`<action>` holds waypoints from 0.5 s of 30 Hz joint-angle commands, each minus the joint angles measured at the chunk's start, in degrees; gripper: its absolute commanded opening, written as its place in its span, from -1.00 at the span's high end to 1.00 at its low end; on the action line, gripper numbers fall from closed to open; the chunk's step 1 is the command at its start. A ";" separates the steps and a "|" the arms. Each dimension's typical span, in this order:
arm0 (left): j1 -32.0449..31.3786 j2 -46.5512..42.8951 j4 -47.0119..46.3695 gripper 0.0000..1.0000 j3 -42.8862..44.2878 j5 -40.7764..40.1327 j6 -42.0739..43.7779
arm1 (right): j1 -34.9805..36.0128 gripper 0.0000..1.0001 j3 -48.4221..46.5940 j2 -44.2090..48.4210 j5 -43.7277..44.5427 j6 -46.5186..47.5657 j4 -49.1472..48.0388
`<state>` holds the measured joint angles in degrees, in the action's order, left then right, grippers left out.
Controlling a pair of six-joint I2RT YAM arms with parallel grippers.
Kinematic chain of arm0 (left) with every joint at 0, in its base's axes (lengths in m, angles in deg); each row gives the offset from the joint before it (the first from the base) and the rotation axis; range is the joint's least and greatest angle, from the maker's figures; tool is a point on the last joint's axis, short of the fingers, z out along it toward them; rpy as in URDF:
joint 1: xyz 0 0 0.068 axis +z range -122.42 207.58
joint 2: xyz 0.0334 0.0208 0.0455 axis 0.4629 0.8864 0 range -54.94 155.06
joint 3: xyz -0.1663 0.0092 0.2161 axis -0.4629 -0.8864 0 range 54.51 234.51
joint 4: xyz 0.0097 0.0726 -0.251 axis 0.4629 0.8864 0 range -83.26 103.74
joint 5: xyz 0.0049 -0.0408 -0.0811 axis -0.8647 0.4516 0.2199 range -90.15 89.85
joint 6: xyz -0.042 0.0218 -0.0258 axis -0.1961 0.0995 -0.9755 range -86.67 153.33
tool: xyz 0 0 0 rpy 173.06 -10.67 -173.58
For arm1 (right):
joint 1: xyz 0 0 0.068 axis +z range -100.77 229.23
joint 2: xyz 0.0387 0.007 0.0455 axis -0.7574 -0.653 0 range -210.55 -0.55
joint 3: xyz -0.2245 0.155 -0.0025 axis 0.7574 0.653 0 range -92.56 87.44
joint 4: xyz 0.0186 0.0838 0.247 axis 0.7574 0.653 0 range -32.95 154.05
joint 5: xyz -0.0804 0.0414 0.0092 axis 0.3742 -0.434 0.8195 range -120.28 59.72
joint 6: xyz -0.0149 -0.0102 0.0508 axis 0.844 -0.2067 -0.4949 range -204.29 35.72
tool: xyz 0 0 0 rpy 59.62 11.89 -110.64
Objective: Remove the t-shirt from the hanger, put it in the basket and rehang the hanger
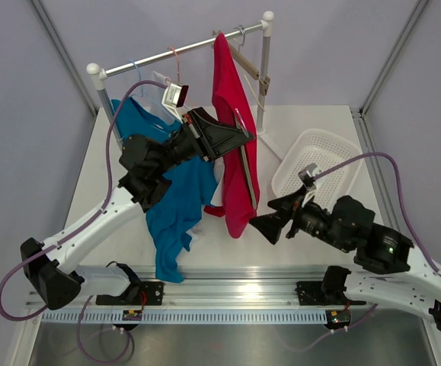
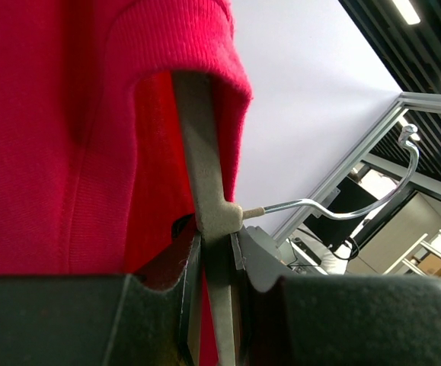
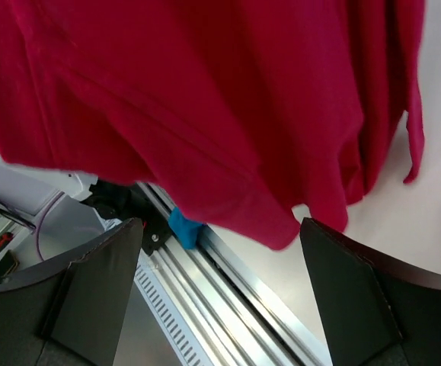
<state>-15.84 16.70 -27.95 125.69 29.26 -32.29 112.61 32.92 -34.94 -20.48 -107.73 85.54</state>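
A red t-shirt [image 1: 231, 114] hangs on a grey felt hanger [image 2: 205, 175] with a metal hook [image 2: 372, 200]. My left gripper [image 1: 239, 139] is shut on the hanger's neck, just below the hook, and holds it beside the rack; the jaws [image 2: 216, 255] pinch the grey bar with red cloth [image 2: 52, 114] on one side. The hook shows free in the air. My right gripper [image 1: 266, 226] is open and empty just right of the shirt's lower hem [image 3: 281, 229]. Its two fingers are spread wide, apart from the cloth.
A clothes rack [image 1: 182, 52] stands at the table's back with more hangers. A blue t-shirt [image 1: 176, 194] hangs down left of the red one, behind my left arm. A white basket [image 1: 334, 145] sits at the right. The metal rail [image 1: 228, 290] runs along the near edge.
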 commanded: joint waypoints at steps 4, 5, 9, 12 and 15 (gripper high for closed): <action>-0.53 0.08 -8.81 1.00 -0.34 -0.84 -1.87 | 0.43 -0.65 2.04 -6.56 -0.06 5.42 -13.89; -0.61 0.00 -8.89 1.00 -0.42 -0.84 -2.05 | 0.35 -0.46 2.40 -6.48 2.65 6.21 -15.64; -0.70 -0.62 -8.81 1.00 -0.78 -1.46 -2.66 | 0.35 0.99 6.35 -6.04 5.23 5.52 -20.05; -0.70 -0.27 -7.41 1.00 0.10 -1.11 -2.67 | 0.43 1.00 8.37 -4.55 -0.56 2.18 -17.34; -0.70 0.78 -5.91 1.00 4.22 0.47 -3.10 | 0.43 1.00 10.65 -2.00 -3.30 -2.03 -9.70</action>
<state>-16.11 17.57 -29.42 125.03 29.13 -34.67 112.61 41.79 -38.81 -21.22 -105.96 72.05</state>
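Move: The right hand's target, the red t-shirt's loose lower edge, hangs some 4 cm to its left, 2 cm farther out and 2 cm lower. The hanger's lower end lies about 4 cm ahead, 2 cm left and level; its neck, in the left gripper, is 6 cm ahead, 4 cm left and 20 cm up. The white basket sits roughly 30 cm ahead, 18 cm right and 28 cm below. From the left hand that edge is about 5 cm back, 2 cm right and 20 cm down. With its fingers wide open, the right hand slips leftward about 4 cm, also forward and sinking, onto the red t-shirt's lower edge beside the hanger's lower end, and shuts on it so that the fabric is pinched between the fingertips. Once closed, it eases back about 1 cm and a little farther down, while the left hand stays put up at the neck and keeps its hold of the wooden hanger. ##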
